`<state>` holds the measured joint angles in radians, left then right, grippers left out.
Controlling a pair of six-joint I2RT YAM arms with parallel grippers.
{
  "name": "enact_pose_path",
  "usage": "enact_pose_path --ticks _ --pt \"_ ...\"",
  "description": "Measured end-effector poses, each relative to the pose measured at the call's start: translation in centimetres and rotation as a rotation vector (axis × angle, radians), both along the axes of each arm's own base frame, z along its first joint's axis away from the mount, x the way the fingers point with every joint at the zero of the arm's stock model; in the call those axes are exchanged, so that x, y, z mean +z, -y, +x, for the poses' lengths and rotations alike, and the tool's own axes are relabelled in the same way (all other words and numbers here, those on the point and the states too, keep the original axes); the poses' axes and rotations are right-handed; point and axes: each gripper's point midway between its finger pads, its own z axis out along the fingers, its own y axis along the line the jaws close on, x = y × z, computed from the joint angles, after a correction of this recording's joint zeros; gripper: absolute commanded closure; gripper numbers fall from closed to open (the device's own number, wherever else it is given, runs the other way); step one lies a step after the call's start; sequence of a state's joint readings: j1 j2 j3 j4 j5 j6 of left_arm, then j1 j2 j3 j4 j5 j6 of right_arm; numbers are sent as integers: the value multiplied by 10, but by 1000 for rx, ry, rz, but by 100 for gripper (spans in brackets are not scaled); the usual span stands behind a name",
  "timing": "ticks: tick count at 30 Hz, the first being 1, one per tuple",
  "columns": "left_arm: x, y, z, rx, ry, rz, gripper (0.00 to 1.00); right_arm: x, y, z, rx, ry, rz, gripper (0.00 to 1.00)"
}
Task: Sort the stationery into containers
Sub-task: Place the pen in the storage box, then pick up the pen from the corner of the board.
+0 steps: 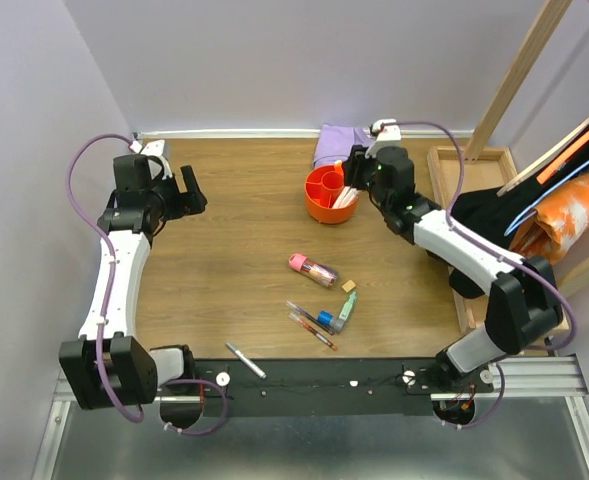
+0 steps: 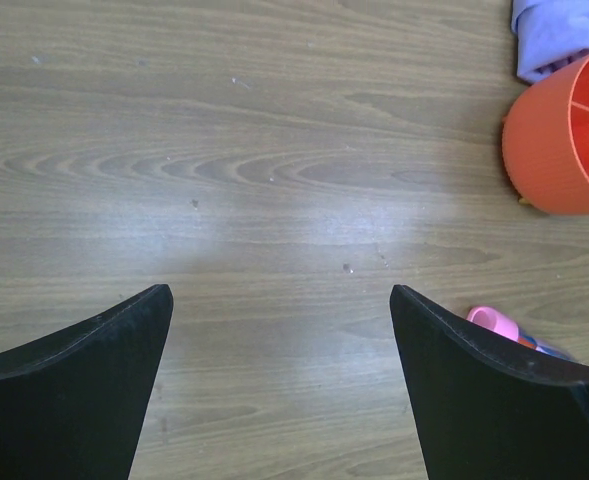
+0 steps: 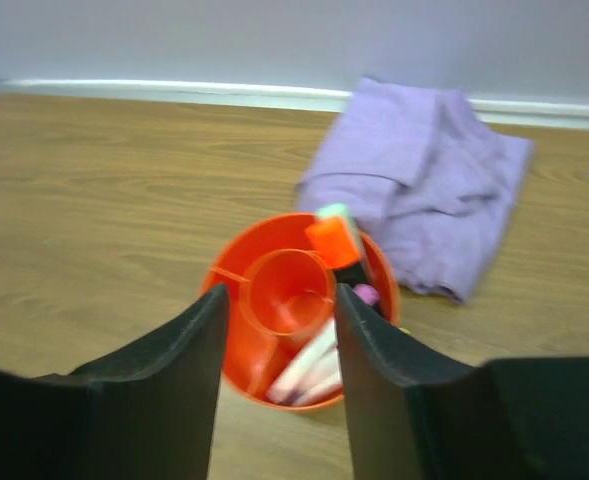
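The round orange cup (image 1: 326,196) stands at the back middle of the table, with white pens (image 3: 309,368) and an orange highlighter (image 3: 331,240) standing in its outer compartments. My right gripper (image 3: 279,300) hovers just above the cup (image 3: 236,318), open, with nothing between its fingers. On the table nearer the front lie a pink tube (image 1: 312,268), a tan eraser (image 1: 349,285), a mint highlighter (image 1: 346,310), red pens (image 1: 309,325) and a pale pen (image 1: 244,360). My left gripper (image 1: 189,192) is open over bare wood at the far left (image 2: 281,292).
A lilac cloth (image 1: 339,145) lies bunched behind the cup, against the back wall. A shallow wooden tray (image 1: 474,190) sits at the right edge under the right arm, with dark and orange fabric beside it. The left wrist view shows the cup (image 2: 564,140) and the pink tube (image 2: 494,322) off to its right.
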<state>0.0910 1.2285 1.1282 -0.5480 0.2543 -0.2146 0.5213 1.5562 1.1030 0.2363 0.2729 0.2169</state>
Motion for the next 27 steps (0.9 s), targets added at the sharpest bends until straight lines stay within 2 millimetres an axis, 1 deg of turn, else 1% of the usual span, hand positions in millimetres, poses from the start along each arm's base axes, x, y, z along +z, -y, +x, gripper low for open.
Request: enact_pose_path --ticks 1,2,3,4,5,7,8,10,11,12,13,14,15,19,22,23,24,27 --pt "6 -1 -2 6 18 3 1 16 -8 -5 62 -2 4 40" --pt "10 -2 -3 12 31 7 1 27 -14 -8 104 2 7 36" --pt "14 -4 -4 26 43 19 1 36 -23 -14 160 -5 5 34" --pt "18 -9 -5 47 52 37 1 43 -38 -26 241 -23 -4 32" --pt "21 -12 -6 60 57 50 1 45 -46 -31 275 -26 -8 29" --pt "25 -23 -6 103 49 77 1 38 -81 -62 412 -69 -38 28" --pt "25 -28 -4 120 42 85 1 27 -104 -89 503 -105 -73 28" --pt "20 -40 -1 159 11 86 1 1 -155 -153 698 -178 -136 28" --pt "14 -48 0 190 -13 76 1 -13 -173 -182 777 -218 -162 27" --pt "8 -53 0 209 -34 71 1 -30 -192 -217 868 -261 -197 26" --pt "1 -60 -2 238 -58 61 1 -41 -199 -236 910 -287 -221 26" --pt "-5 -65 -4 262 -76 55 1 -57 -207 -259 956 -324 -256 25" --pt "-13 -71 -8 289 -97 49 1 -74 -212 -277 987 -361 -298 25" --pt "-21 -81 -9 341 -119 32 1 -112 -224 -305 1016 -410 -389 25" --pt "-28 -94 -5 380 -142 23 1 -140 -233 -322 1010 -444 -456 25" --pt "-33 -101 -2 396 -155 21 1 -148 -237 -327 1007 -456 -474 27" --pt "-37 -104 0 405 -164 20 1 -156 -242 -331 1003 -466 -488 29" --pt "-43 -109 2 418 -177 18 1 -170 -258 -338 988 -475 -512 30"
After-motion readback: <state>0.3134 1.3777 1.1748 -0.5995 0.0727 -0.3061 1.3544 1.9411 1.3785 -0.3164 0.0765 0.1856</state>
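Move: The grey pen at the table's near edge lies about 38 cm back from the right hand, 24 cm to its left and some 22 cm below. The red-brown pen is roughly 8 cm farther out than the grey pen and 15 cm to its right; the pink-capped tube is about 13 cm back from the hand and 7 cm left. The storage box stands about 7 cm ahead, 4 cm left. From the left hand, the grey pen is some 28 cm back and 12 cm right. Back and left in one fast sweep, the empty right hand leaves the storage box, first lifting about 4 cm, then sinking to end 17 cm lower and roughly 34 cm back, just short of the grey pen. Its wrist swings counter-clockwise and tips the fingers steeply down as they open wider, touching nothing. The left hand, still wide open, clears out about 11 cm to the left, rising slightly before sinking. ##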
